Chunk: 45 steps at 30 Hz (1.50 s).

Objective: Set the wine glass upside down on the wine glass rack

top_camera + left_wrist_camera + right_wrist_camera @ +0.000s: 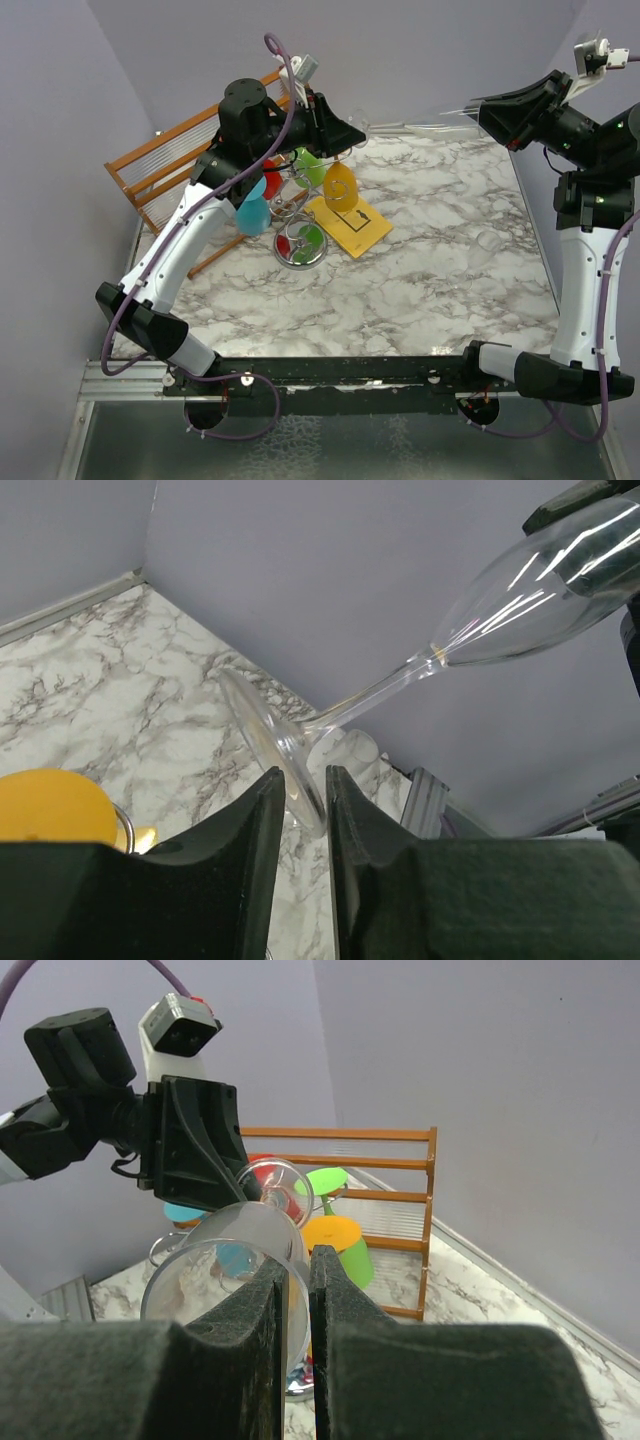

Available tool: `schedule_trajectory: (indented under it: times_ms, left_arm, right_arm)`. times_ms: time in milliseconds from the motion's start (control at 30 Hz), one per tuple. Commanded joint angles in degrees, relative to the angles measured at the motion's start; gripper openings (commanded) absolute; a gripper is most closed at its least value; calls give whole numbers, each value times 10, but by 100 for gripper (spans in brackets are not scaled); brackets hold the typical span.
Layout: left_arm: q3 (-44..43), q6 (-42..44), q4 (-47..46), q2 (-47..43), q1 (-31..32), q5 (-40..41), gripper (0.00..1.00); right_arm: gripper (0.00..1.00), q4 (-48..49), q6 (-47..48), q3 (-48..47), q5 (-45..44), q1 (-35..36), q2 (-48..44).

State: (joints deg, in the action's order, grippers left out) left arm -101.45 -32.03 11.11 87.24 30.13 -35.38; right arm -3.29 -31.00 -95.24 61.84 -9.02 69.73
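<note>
A clear wine glass hangs nearly level above the back of the marble table, stretched between both arms. My right gripper is shut on the wall of its bowl at the rim. My left gripper stands at the other end, jaws narrow but still open, with the glass's round foot slanting through the gap between them. The wine glass rack, a silver wire tree on a shiny round base, stands below the left gripper with green, yellow, blue and red glasses hung on it.
A brown wooden slatted rack leans at the back left. A yellow card lies beside the wire rack's base. Another clear glass lies on the right of the table. Purple walls close in behind and at both sides.
</note>
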Motion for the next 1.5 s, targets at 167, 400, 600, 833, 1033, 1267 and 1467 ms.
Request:
schedule_trajectory:
  times_ms: [167,400,600,833,1033,1267,1467]
  left_arm:
    - [-2,11,-9,-2,3,-5,0]
    - [-15,68,32,-13,0,44,0]
    - [-20,126,56,-28,-11,85,0]
    - [-38,269,115,-61,-17,147,0]
    - [-71,422,205,-90,-17,143,0]
    - [-109,668,413,-118,14,18,0]
    - [-68,779,479,-138,49,122,0]
  right_arm:
    - [1,24,17,23,7,-1,-13]
    - [26,2,53,40,19,-1,-17]
    - [46,-44,98,42,27,-1,-21]
    - [71,-174,220,0,-55,-1,-22]
    - [74,-247,327,-28,-115,-1,-20]
    - [76,-264,391,25,-103,-1,-30]
    - [77,-289,463,95,6,-1,-34]
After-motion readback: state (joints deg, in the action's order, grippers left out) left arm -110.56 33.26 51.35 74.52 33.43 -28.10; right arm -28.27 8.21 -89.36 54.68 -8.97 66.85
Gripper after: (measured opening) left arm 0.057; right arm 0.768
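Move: The clear wine glass is stretched between the hands, bowl rim in the right fingers; its foot centre is just off the left fingertips, about 2 cm ahead, 2 cm right and 1 cm up. The yellow glass hangs roughly 5 cm ahead, 3 cm left and 12 cm below the left hand; the rack's middle is level with that hand, some 11 cm left and 20 cm below. From the right hand the foot lies about 6 cm ahead, 19 cm left and 4 cm lower. The left fingers finish closing at once and pinch the edge of the clear glass's foot; then, keeping that hold, the left hand eases about 3 cm forward and 2 cm down before sweeping left and back towards the rack, ending roughly 9 cm left and 7 cm back of its start, rolling nearly 60 degrees about its fingers so its top tips back towards the base and the bowl swings down and back. Meanwhile the right hand opens wide, lets go of the rim and sinks some 9 cm, tilting about 20 degrees and drifting slightly forward and right, clear of the glass. ##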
